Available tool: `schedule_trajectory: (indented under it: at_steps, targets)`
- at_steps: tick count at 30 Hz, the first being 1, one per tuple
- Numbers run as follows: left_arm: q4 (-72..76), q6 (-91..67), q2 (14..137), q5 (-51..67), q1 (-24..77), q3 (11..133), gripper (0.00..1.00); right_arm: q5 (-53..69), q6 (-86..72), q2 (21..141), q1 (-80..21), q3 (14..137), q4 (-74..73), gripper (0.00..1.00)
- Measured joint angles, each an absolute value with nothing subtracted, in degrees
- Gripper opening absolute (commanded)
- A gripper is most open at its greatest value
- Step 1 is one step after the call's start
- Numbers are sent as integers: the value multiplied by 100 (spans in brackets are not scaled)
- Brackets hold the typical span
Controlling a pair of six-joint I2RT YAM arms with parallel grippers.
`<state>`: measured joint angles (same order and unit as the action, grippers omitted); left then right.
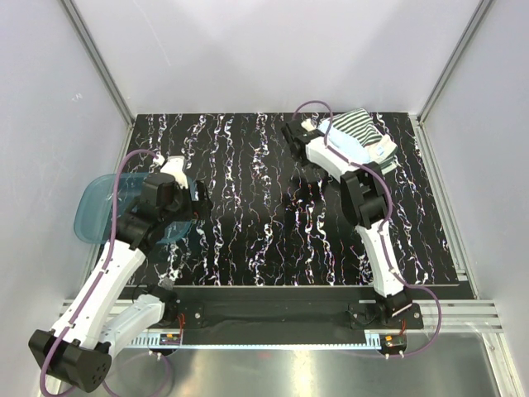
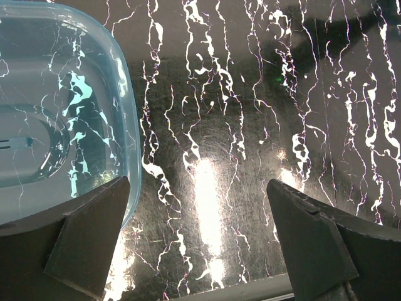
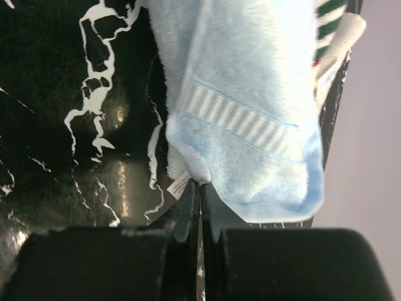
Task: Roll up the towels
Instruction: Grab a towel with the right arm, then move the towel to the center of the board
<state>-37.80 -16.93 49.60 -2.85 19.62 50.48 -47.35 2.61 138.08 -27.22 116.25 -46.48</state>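
Note:
The plain light blue towel (image 3: 250, 106) lies at the table's far right, partly over the striped towel (image 3: 330, 25). In the right wrist view my right gripper (image 3: 202, 183) is shut on the near corner of the light blue towel, beside its small white label. From above, the right gripper (image 1: 318, 134) sits at the left end of the light blue towel (image 1: 349, 149), with the striped towel (image 1: 360, 122) behind it. My left gripper (image 2: 200, 238) is open over bare table at the left, with nothing between its fingers (image 2: 94, 232).
A translucent blue plastic tub (image 1: 103, 207) sits at the table's left edge, and its rim (image 2: 128, 125) is just left of the left gripper's fingers. The black marbled tabletop (image 1: 256, 207) ends close behind and to the right of the towels. Metal frame posts stand at the far corners.

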Motion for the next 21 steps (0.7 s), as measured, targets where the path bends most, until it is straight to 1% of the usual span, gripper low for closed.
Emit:
schedule_trajectory:
  at_steps: [4,8,11,15,18,21]
  targets:
    - [-3780,-1691,4960,-303,1986,5048,99,-4580,248,13456,-2724,12014,-4910,0]
    - [-3782,-1691,4958,-336,2016,5048,99,-4034,261,12715,-2786,13211,-5050,0]
    - [-3782,-1691,4958,-377,2047,5048,99,-3658,318,11646,-3063,13756,-4847,0]
    - [-3785,-1691,4958,-454,2067,5048,99,-3264,340,10103,-3800,14138,-4431,0]
    - [-3785,-1693,4956,-499,2082,5048,99,-2783,202,9043,-3948,14138,-4261,0]
    - [-3785,-1693,4956,-526,2102,5048,99,-2438,-21,8103,-3811,13640,-4117,0]
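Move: The right hand already has the near-left edge of the light blue towel between its shut fingers, practically at table height. The towel's middle lies about 4 cm ahead of that hand and 6 cm to its right. The striped towel is roughly 6 cm ahead and 12 cm right, the cream towel some 2 cm ahead and 17 cm right. From the idle left hand, the light blue towel is around 28 cm ahead and 43 cm to the right, well below. Up, fast and far: the right hand keeps its pinch on the light blue towel and whips it some 55 cm above the pile, at first nearly straight up, then also back towards its base by about 20 cm, swaying left and returning part of the way. The wrist swings through roughly 90 degrees, from fingers slanting down and forward-right to fingers pointing forward and slightly up. ##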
